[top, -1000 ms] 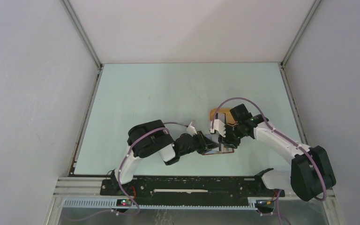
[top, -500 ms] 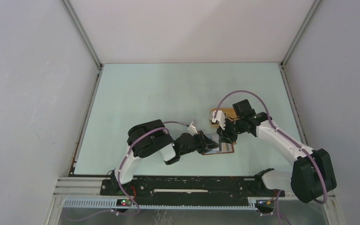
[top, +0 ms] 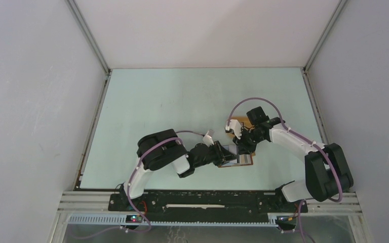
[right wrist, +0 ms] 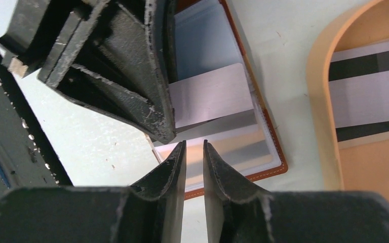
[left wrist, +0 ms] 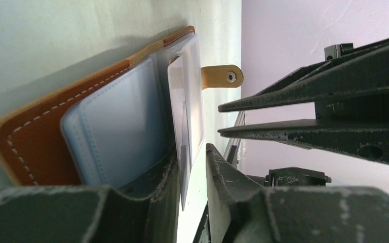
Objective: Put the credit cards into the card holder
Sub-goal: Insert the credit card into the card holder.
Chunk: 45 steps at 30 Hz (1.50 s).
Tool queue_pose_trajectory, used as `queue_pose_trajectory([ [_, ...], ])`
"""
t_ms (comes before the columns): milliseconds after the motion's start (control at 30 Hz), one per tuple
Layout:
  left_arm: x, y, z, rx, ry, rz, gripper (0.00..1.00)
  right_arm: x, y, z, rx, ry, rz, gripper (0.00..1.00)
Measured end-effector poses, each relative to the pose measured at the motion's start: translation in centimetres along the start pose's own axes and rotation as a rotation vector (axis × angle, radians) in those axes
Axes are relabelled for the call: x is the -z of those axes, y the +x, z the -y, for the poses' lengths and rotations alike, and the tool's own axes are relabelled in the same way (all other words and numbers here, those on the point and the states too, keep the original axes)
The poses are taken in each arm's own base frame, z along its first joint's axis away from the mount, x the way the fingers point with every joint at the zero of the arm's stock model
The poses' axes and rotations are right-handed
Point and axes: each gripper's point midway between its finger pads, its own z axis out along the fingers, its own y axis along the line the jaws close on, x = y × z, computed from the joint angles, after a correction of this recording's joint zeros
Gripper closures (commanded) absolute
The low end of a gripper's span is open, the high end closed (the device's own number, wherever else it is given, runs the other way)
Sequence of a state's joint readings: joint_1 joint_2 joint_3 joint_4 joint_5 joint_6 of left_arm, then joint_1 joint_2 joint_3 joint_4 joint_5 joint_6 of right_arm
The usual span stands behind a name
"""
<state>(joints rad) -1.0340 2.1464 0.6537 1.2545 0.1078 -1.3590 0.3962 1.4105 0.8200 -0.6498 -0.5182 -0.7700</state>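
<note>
The card holder (right wrist: 273,169) lies open on the table, brown leather with clear sleeves (left wrist: 116,131) and a snap strap (left wrist: 223,77). A pale grey credit card (right wrist: 207,96) sticks halfway out of one sleeve. In the left wrist view a thin upright sheet (left wrist: 186,101) leans on one finger of my left gripper (left wrist: 192,152), with a gap to the other. My right gripper (right wrist: 193,144) hovers just above the holder's near half. Its jaws stand narrowly apart with nothing between them. From above, both grippers (top: 227,156) (top: 241,149) meet over the holder (top: 244,161).
An orange oval tray (right wrist: 324,101) sits just behind the holder and holds a card with dark stripes (right wrist: 370,91). In the top view the tray (top: 234,123) lies behind the right gripper. White walls enclose the pale green table (top: 172,106).
My right gripper's jaws have narrowed and its hand has turned slightly, almost in place. My left gripper's jaws have eased slightly apart; that arm has stayed put.
</note>
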Motion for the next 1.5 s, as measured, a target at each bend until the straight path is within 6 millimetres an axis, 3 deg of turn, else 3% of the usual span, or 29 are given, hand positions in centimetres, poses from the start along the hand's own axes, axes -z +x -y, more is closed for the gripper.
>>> queue_pose_trajectory([
  [300, 0.1, 0.0, 0.0, -0.02, -0.013, -0.003, 0.7, -0.4, 0.5, 0.5, -0.033, 0.006, -0.035, 0.73],
  [633, 0.3, 0.0, -0.1, -0.07, -0.04, -0.009, 0.66, -0.2, -0.2, 0.4, -0.065, -0.014, 0.005, 0.71],
  [1133, 0.7, -0.4, 0.6, -0.124, -0.053, -0.011, 0.5, -0.5, 0.1, 0.7, -0.143, -0.039, 0.002, 0.72],
  [1200, 0.7, -0.4, 0.6, -0.133, -0.058, -0.012, 0.46, -0.4, 0.2, 0.8, -0.151, -0.036, 0.005, 0.72],
  [1233, 0.8, -0.5, 0.6, -0.137, -0.063, -0.013, 0.31, -0.4, 0.2, 0.9, -0.153, -0.035, 0.005, 0.72],
  [1267, 0.8, -0.5, 0.7, -0.142, -0.064, -0.013, 0.04, -0.3, 0.2, 0.9, -0.156, -0.035, 0.005, 0.72],
  [1400, 1.0, -1.1, 3.6, -0.16, 0.009, 0.011, 0.0, -0.5, 0.5, 1.1, -0.169, -0.038, -0.005, 0.72],
  [1500, 1.1, -1.1, 2.9, -0.171, -0.021, 0.006, 0.0, -0.7, 0.7, 1.2, -0.177, -0.043, -0.014, 0.73],
])
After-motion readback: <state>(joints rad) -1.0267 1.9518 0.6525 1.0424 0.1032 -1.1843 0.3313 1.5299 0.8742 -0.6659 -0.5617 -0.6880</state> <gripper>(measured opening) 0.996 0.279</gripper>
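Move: The credit card's back end already lies between the left fingers, with its middle about 3 cm ahead and 2 cm to the right. The card holder's pocket is centred some 5 cm right, 2 cm ahead and 2 cm below; the tray is roughly 14 cm ahead and 4 cm right, about 2 cm below. From the right hand the pocket is about 3 cm below, 1 cm ahead and 2 cm left, and the card 1 cm ahead, 5 cm left and 2 cm below. The left hand opens off the card: its upper finger comes clear while the lower one stays beneath the free edge. It first rolls slowly, up to about 10 degrees, barely travelling, then springs from about a third open to wide as it rises some 3 cm. Over the pocket the right hand, nearly shut, edges about a centimetre forward and down; whether it touches can't be seen. ##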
